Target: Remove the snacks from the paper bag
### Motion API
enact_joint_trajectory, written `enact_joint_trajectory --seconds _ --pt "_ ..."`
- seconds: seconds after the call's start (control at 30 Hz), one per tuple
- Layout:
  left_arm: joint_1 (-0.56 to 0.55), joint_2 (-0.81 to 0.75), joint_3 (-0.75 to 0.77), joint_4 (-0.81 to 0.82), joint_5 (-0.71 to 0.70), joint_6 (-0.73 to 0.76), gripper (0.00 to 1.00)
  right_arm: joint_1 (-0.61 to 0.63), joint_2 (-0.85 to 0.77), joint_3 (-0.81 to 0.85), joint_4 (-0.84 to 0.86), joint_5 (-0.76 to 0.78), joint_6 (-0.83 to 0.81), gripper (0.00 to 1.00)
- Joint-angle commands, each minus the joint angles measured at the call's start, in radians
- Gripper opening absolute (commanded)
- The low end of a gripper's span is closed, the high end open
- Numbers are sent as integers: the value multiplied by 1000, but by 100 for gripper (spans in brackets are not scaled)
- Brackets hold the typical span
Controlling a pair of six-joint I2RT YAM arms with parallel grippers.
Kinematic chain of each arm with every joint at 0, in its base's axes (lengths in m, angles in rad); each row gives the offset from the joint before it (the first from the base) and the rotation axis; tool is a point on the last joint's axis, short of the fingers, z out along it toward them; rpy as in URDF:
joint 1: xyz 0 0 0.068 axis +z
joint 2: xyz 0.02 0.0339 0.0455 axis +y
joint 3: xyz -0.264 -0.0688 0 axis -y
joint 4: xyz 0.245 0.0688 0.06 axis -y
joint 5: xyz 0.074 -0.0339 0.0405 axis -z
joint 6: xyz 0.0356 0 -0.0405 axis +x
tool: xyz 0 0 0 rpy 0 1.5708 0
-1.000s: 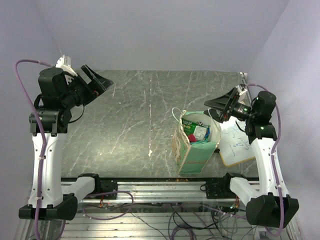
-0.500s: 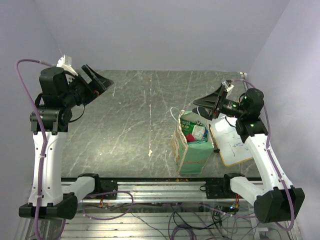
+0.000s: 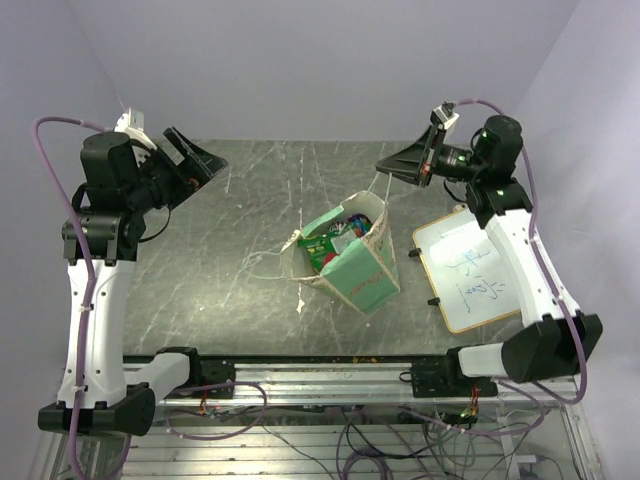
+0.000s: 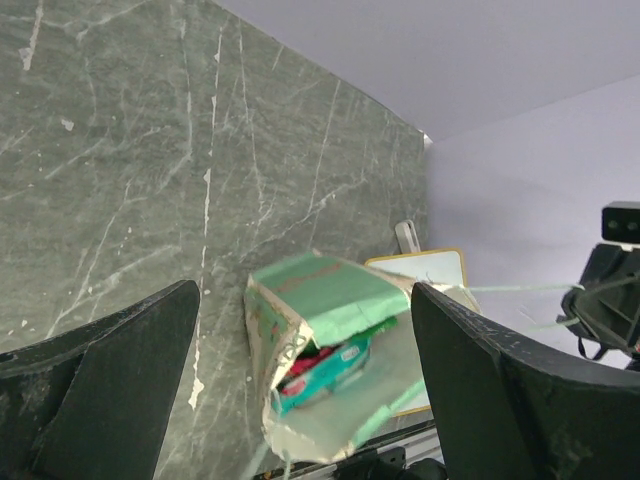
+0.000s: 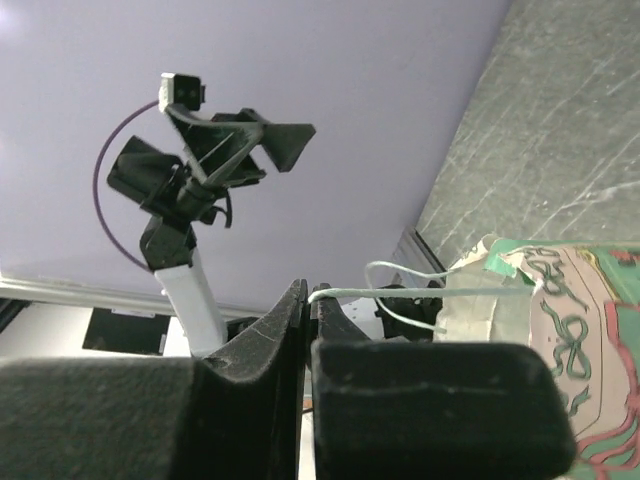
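The paper bag (image 3: pixel 352 262), beige with mint green sides, hangs tilted over mid-table with its mouth turned left and toward the camera. The snacks (image 3: pixel 333 240) show inside the opening as green and red packets. My right gripper (image 3: pixel 386 167) is raised above and behind the bag, shut on its white string handle (image 5: pixel 420 293), which runs taut to the bag's rim (image 5: pixel 500 262). In the right wrist view the fingertips (image 5: pixel 308 296) pinch the string. My left gripper (image 3: pixel 196 160) is held high at far left, open and empty. Its wrist view shows the bag (image 4: pixel 320 295) and the snacks (image 4: pixel 325 365) between its fingers.
A wood-framed whiteboard (image 3: pixel 468 272) lies flat on the table to the right of the bag, also visible in the left wrist view behind the bag (image 4: pixel 425 268). A second string handle (image 3: pixel 262 262) trails left of the bag. The metal rail (image 3: pixel 330 372) runs along the near edge.
The right gripper has shut on the string handle and risen up and back. The bag has been pulled left off the whiteboard and tipped over. The left arm has not moved.
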Motion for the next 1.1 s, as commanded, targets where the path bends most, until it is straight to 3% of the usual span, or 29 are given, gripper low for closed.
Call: enact_joint_trajectory --seconds 0.0,0.2,0.43,0.57,0.7,0.83,1.07 --pt "-5 6 12 3 16 1 98 -3 73 116 76 -41 -34 0" --pt "-5 14 6 -17 41 -5 98 -3 198 253 35 -122 -126 0" --pt "-5 42 -46 -26 141 -22 98 -6 393 697 -407 -130 -499 0" --pt "-5 63 -108 -10 239 -24 98 -6 474 834 -509 -169 -572 0" --pt "-28 119 -164 -57 300 39 98 -6 477 846 -503 -203 -575 0" --pt "-109 170 -215 -82 239 94 98 2 432 737 -515 -170 -605 0" --pt "-146 157 -308 -48 152 84 98 151 418 662 -795 79 -841 0"
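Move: The right hand already pinches one handle of the tilted paper bag; the bag's middle hangs about 22 cm below it, 8 cm to its left and 4 cm nearer the base. The free handle dangles some 26 cm to this hand's left, 12 cm nearer and 20 cm lower; the whiteboard lies about 26 cm to its right, level with it and 40 cm down. From the open left hand, the free handle is roughly 12 cm right, 10 cm back and 20 cm below. Keeping its shut fingers on the handle, the right hand draws the bag about 8 cm forward over the table in the first half, then stays out there and sinks some 5 cm from its high point, its left-pointing fingertips dipping as it goes. The left hand waits, then drops about 16 cm and swings 7 cm to the right towards the bag's free handle, tipping its fingers down some 30 degrees and turning clockwise, still wide open, with no touch to be seen. ##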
